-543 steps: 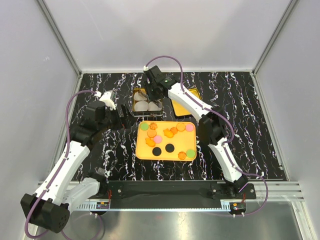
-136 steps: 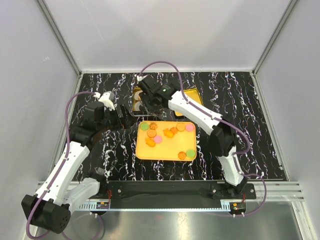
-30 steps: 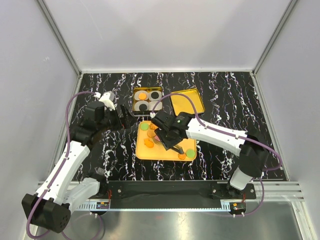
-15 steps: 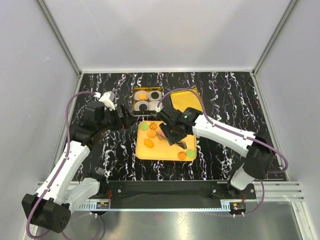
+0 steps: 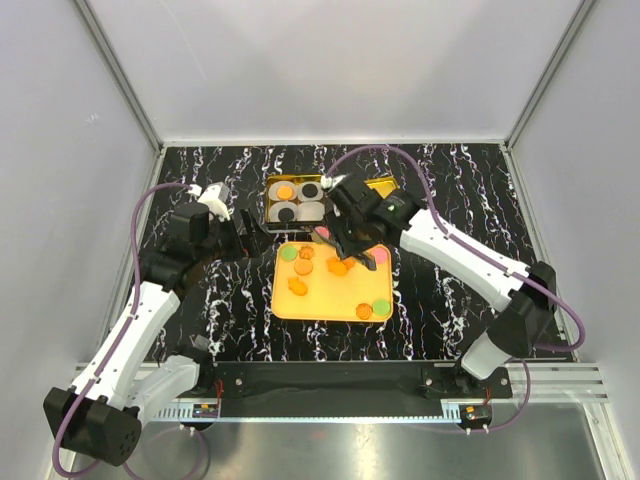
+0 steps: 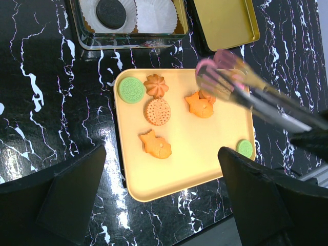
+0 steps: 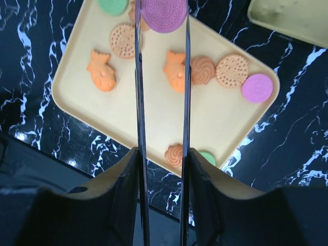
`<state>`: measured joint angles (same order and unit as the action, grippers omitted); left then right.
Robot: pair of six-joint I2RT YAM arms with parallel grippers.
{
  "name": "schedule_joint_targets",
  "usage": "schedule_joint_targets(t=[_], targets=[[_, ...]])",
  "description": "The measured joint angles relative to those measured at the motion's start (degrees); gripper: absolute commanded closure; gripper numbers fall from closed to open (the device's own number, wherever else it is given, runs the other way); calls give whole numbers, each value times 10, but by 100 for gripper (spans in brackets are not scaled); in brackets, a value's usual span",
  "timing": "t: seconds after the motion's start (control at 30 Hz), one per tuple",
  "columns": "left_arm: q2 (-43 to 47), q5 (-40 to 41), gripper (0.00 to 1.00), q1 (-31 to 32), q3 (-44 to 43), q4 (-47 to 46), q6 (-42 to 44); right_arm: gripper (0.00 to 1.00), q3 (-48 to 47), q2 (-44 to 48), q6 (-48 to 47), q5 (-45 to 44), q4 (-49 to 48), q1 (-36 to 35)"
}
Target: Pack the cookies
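My right gripper (image 7: pixel 162 20) is shut on a pink cookie (image 7: pixel 164 14), pinched flat between its long thin fingertips. It hangs over the back edge of the yellow tray (image 5: pixel 330 300), just in front of the tin box (image 5: pixel 297 200). Several cookies lie on the tray: a green one (image 6: pixel 131 89), orange fish (image 6: pixel 155 144), a pink one (image 7: pixel 257 87) and an orange swirl (image 7: pixel 176 154). In the tin, three white liners hold an orange and two black cookies, and one liner (image 5: pixel 311 211) is bare. My left gripper (image 5: pixel 245 235) stands open left of the tray, holding nothing.
The tin's gold lid (image 6: pixel 223 20) lies flat to the right of the tin, partly under the right arm. Black marbled tabletop (image 5: pixel 480 250) surrounds the tray, and white walls close in the back and both sides.
My right gripper has lifted off the middle of the tray with the pink cookie and moved back toward the tin. The left arm has stayed still.
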<state>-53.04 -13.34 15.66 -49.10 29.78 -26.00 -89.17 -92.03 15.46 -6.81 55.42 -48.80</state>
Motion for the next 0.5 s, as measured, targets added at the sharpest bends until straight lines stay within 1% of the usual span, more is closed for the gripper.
schedule_joint_targets(t=[0.17,0.3,0.5], targets=[[0,0,1,0,0,0,0,54,-64,-35,-10,2,-6,35],[0,0,1,0,0,0,0,54,-118,-94,-19,4,-17,59],[0,-1,1,0,0,0,0,54,-180,-183,-29,5,-25,73]])
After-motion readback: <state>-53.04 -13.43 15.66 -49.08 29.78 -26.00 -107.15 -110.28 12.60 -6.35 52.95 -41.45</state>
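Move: The right hand grips tongs whose tips hold a pink cookie. Their goal, the empty near-right cup in the box, is about 16 cm ahead of this hand, 9 cm to its left and 12 cm below. Dark cookies fill the cups 6 cm left of it and 5 cm beyond it; the gold tray stands some 15 cm to its right, 1 cm farther out. From the idle left hand that cup is roughly 14 cm ahead, 11 cm right, 12 cm below. Forward in a quick low arc, about 10 cm and drifting a little left, the right hand carries the pink cookie off the cookie tray's far edge towards the box's empty near-right cup. It climbs some 2 cm first, then sinks to slightly under its starting height; the fingers keep their hold on the tongs and the wrist turns barely 5 degrees clockwise. ##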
